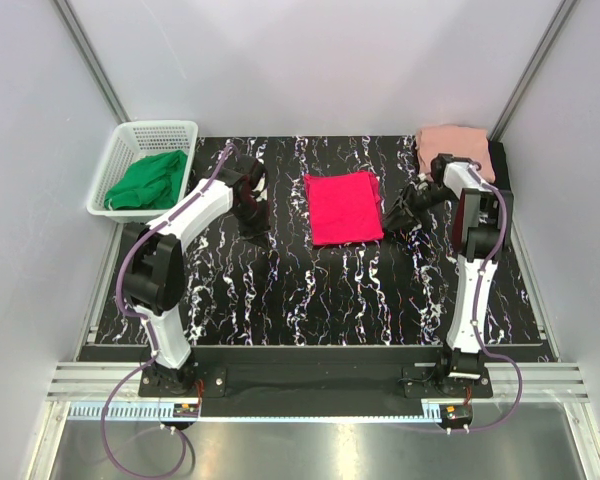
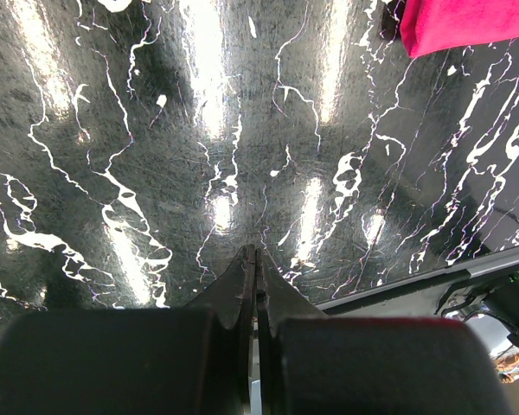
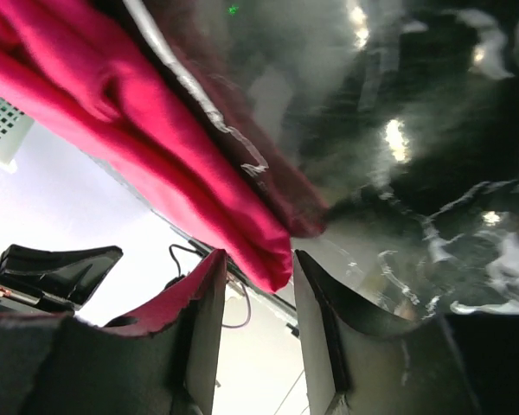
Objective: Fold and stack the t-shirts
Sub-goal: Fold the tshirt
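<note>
A bright crimson-pink t-shirt [image 1: 344,206] lies folded into a rectangle at the middle of the black marbled table [image 1: 310,290]. A pale salmon-pink t-shirt [image 1: 450,140] sits folded at the back right corner. My right gripper [image 1: 400,214] stands open at the crimson shirt's right edge. In the right wrist view the crimson shirt [image 3: 147,138] has a corner just ahead of the gap between the spread fingers of my right gripper [image 3: 258,270]. My left gripper [image 1: 252,216] is shut and empty, left of the shirt. From the left wrist, my left gripper [image 2: 256,256] points at bare table, with the crimson shirt [image 2: 467,22] far off. I see a black t-shirt beside the salmon-pink one.
A white plastic basket [image 1: 130,140] stands off the table's back left corner, with green cloth [image 1: 148,180] in it. Grey walls close in both sides and the back. The table's front edge [image 2: 432,281] shows in the left wrist view.
</note>
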`<state>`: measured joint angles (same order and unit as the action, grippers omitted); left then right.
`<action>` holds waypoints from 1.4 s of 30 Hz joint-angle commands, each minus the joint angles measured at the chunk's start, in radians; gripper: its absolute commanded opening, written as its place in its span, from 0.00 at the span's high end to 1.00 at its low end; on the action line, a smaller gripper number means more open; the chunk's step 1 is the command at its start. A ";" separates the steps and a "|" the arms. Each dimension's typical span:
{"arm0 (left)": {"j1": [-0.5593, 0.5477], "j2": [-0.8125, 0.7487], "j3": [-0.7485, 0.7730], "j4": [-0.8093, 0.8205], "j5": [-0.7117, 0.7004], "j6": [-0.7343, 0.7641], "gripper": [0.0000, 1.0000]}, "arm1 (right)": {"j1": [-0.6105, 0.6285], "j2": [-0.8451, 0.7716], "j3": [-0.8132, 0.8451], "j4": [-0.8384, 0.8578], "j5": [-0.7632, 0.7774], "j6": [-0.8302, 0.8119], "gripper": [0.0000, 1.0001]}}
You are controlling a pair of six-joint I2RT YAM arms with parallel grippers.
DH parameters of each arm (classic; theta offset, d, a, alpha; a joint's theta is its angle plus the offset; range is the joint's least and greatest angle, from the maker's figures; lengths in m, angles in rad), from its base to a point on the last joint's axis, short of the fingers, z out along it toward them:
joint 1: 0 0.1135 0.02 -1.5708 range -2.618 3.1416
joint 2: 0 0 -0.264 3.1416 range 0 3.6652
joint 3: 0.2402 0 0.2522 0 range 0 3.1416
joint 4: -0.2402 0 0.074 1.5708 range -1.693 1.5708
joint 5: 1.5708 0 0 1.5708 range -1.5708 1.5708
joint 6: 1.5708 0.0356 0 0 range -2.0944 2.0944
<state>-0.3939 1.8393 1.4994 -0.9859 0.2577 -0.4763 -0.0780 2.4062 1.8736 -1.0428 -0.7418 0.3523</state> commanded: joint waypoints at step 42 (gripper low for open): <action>0.010 0.040 0.097 0.018 0.032 -0.041 1.00 | 0.050 0.248 0.570 -0.172 0.044 -0.012 0.51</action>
<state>-0.3889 1.8652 1.5383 -0.9829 0.2630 -0.4953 -0.0208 2.6495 2.3806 -1.2068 -0.7139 0.3466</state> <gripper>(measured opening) 0.012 0.483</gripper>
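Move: The right hand is low at the near-right corner of the folded red t-shirt, whose middle lies about 10 cm to its left, 5 cm farther out and a couple of centimetres lower. The peach t-shirt on its stack is some 15 cm farther out and 16 cm to the right of the hand, slightly higher. From the left hand, the red t-shirt's middle is roughly 18 cm to the right, 14 cm ahead and 10 cm below. With a fingertip against the red t-shirt's right edge by the end, and that edge lying between its half-open fingers, the right hand works forward along the side, about 6 cm in all. It first hops up, forward and about 2 cm left, dips to just below its starting height, then glides on forward nearly level. The fingers neither close nor open. ##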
